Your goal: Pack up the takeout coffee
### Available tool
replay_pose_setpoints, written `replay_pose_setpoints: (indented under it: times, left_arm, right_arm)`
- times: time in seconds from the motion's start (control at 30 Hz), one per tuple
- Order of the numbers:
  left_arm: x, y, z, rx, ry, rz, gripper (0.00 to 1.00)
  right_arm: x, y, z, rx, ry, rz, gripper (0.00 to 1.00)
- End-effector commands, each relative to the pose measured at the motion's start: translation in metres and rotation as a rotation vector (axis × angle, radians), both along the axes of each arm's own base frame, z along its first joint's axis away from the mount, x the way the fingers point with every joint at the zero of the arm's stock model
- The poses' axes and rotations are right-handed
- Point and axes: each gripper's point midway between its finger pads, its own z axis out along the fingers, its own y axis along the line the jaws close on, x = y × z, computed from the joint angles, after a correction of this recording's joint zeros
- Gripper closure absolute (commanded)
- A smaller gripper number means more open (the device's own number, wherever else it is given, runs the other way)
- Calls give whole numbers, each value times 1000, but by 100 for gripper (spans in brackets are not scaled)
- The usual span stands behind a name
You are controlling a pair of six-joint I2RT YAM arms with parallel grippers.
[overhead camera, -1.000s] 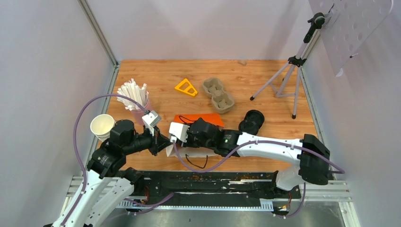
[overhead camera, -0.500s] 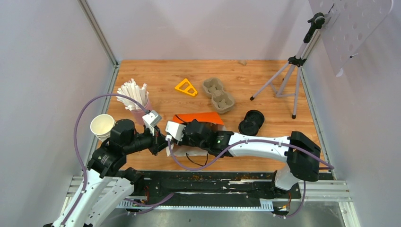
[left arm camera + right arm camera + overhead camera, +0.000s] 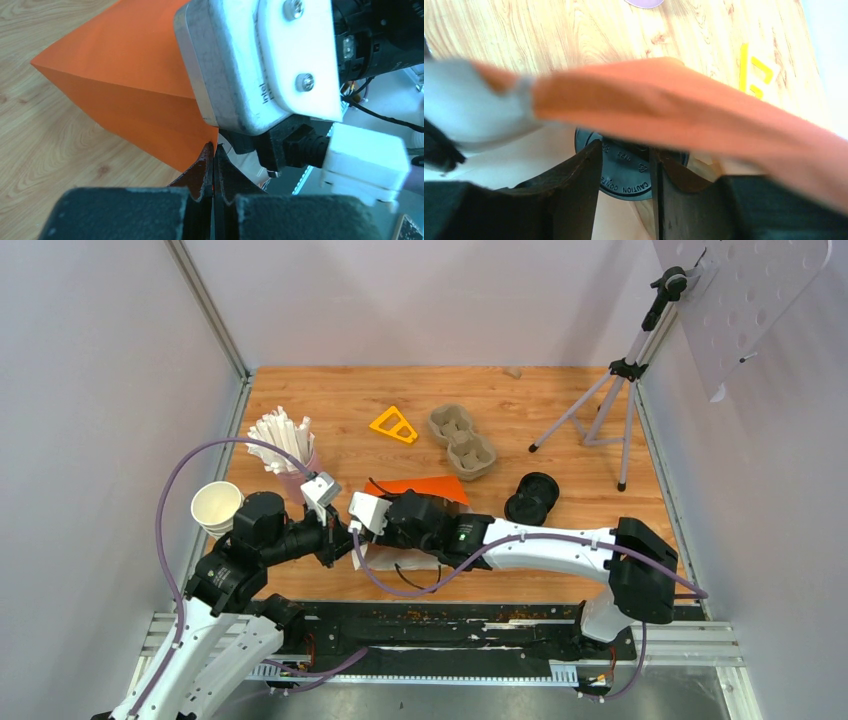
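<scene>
An orange paper bag [image 3: 425, 487] with a white lining lies on its side near the front of the table. My left gripper [image 3: 214, 147] is shut on the edge of its orange flap [image 3: 125, 75] and holds the mouth up. My right gripper [image 3: 624, 150] is inside the mouth, under the flap [image 3: 674, 105]. Its jaws stand apart over the round black lid [image 3: 626, 175] of one takeout coffee cup. The lid shows through the gap, and no grip on it can be seen. A black object stands to the right of the bag.
The pulp cup carrier [image 3: 462, 440] and a yellow triangular piece [image 3: 393, 425] lie behind the bag. A pink holder of white straws [image 3: 285, 445] and a stack of lidless cups [image 3: 216, 508] stand at the left. A tripod [image 3: 610, 410] stands at the back right.
My right arm has slid left, further into the bag's mouth. The orange flap has shifted slightly with it. The left gripper has kept its hold in the same place.
</scene>
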Motion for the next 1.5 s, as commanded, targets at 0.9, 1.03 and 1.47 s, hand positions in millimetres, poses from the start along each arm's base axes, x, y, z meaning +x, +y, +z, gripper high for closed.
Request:
replay_pose_setpoints:
  times: [0.9,1.03,1.47]
  left_arm:
    - [10,-8,33,-48,-22,7,99]
    - [11,-7,31,-25,-30,4,99]
    - [19,-15,50,-87,-40,13,96]
  right_arm:
    - [-26,-68,193,441,141,-200,37]
    - [-20,-90,219,523,112,-287,29]
    - [-17,-91,207,431,131,-267,26]
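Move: The lidded coffee cup lies on its side in the tipped paper bag, its middle about 4 cm ahead of the right fingertips, 2 cm left and 5 cm lower; the cup holder in the bag is some 4 cm ahead, 6 cm right and 7 cm below. The bag edge pinched by the left hand is 5 cm left, 3 cm back and 6 cm above. From the left hand the cup is roughly 7 cm ahead, 8 cm right, 11 cm below. The coffee cup is left in the bag as the right hand backs off from its lid, first briefly back and up, then mostly upward and to the right out of the mouth, some 18 cm up in all, rolling and swinging clockwise while its fingers spread wide. The left hand keeps its pinch on the bag's edge and raises it about 4 cm, easing slightly forward. ##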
